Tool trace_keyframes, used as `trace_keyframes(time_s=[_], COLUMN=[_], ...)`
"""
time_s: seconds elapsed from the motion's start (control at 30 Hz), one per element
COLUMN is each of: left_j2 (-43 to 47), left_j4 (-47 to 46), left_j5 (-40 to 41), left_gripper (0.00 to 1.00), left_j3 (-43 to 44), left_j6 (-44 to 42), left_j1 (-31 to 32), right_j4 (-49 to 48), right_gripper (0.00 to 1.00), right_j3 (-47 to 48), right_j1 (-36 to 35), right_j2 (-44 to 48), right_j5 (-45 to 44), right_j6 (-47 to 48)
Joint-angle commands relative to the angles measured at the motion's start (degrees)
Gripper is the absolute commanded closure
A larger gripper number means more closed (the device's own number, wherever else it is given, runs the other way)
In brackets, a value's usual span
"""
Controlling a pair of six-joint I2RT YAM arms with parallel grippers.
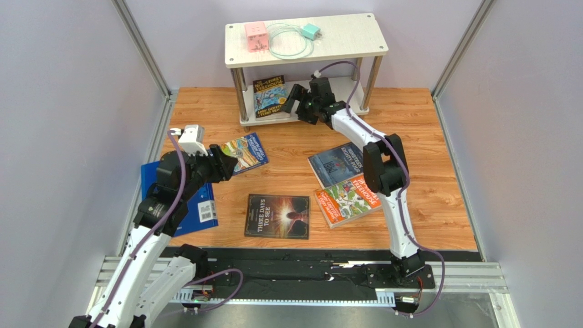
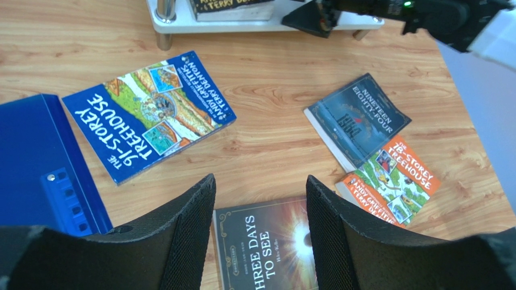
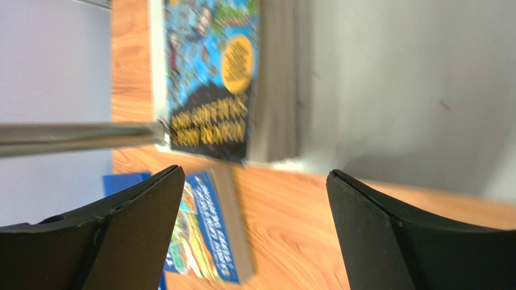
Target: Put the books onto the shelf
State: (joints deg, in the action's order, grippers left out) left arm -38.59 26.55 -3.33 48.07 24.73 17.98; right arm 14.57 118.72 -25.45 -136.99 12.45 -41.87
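Observation:
The shelf (image 1: 342,31) stands at the back. A cartoon-covered book (image 1: 269,96) lies flat on the shelf's lower board (image 2: 181,25), also in the right wrist view (image 3: 209,72). My right gripper (image 1: 293,100) is just right of this book, open and empty (image 3: 254,175). On the floor lie a blue book (image 1: 246,152) (image 2: 148,115), a black book "Three Days to See" (image 1: 277,216) (image 2: 266,248), a dark blue-grey book (image 1: 337,164) (image 2: 357,118) and an orange book (image 1: 349,199) (image 2: 390,181). My left gripper (image 1: 222,164) hovers beside the blue book, open and empty (image 2: 260,187).
A pink box (image 1: 255,35), a pale cable (image 1: 291,42) and a teal plug (image 1: 311,31) lie on the shelf's top board. A flat blue case (image 1: 185,201) (image 2: 36,163) lies under my left arm. Grey walls close in both sides of the wooden floor.

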Motion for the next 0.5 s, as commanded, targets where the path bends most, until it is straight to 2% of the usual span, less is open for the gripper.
trace_keyframes(time_s=[0.0, 0.1, 0.17, 0.23, 0.3, 0.33, 0.43, 0.47], left_j2=[-2.8, -6.92, -9.82, -15.09, -20.0, -21.43, -26.26, -27.14], left_j4=[-3.16, -3.78, -2.65, -1.33, -0.97, -1.14, -2.72, -3.07], left_j5=[-1.59, -2.38, -2.38, -3.08, -5.0, -5.54, -7.3, -7.56], left_gripper=[0.38, 0.38, 0.38, 0.39, 0.44, 0.46, 0.64, 0.73], left_j3=[-1.92, -3.5, -3.6, -3.43, -3.25, -3.34, -3.95, -3.95], left_j6=[0.76, 1.37, 1.29, 1.81, 2.07, 2.86, 3.65, 3.66], left_j1=[0.13, 0.22, 0.22, 0.22, 0.39, 0.57, 2.06, 3.02], right_j4=[5.03, 4.94, 8.52, 9.6, 9.69, 10.04, 12.58, 13.63], right_gripper=[0.05, 0.05, 0.05, 0.05, 0.05, 0.05, 0.04, 0.04], right_j3=[-10.3, -19.36, -23.16, -31.06, -36.07, -40.71, -46.88, -48.13], right_j1=[0.32, 0.14, -0.04, -0.12, -0.12, -0.12, 0.14, 0.31], right_j2=[9.36, 15.33, 19.47, 24.45, 28.07, 29.57, 35.99, 38.53], right_j5=[-3.31, -1.9, -1.64, -1.02, -1.55, -1.9, -4.53, -5.49], right_j6=[5.56, 7.14, 9.52, 11.1, 11.98, 12.51, 12.86, 12.17])
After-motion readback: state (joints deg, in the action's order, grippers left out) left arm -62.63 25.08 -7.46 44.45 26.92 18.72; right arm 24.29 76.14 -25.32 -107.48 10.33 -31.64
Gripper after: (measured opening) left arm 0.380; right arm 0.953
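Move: Below and to the right of the left hand, Three Days to See lies about 7 cm back, 14 right and 25 down; 91-Storey is 13 ahead, 1 right, and the blue folder 17 left, 1 ahead, both on the table too. From the right hand, Nineteen Eighty-Four is some 20 cm back, 14 right, 11 down, with 78-Storey 32 back, 17 right, and the shelved 169-Storey 9 left, 3 ahead. Pulling back out of the shelf, the right hand swings about 18 cm back, 10 right and 5 down towards Nineteen Eighty-Four, fingers still wide open and tipping further down. The left hand drops some 14 cm, drifting slightly right and forward, towards the far left corner of Three Days to See, pitching down about 25 degrees and partly closing its fingers late; it ends above the table. ##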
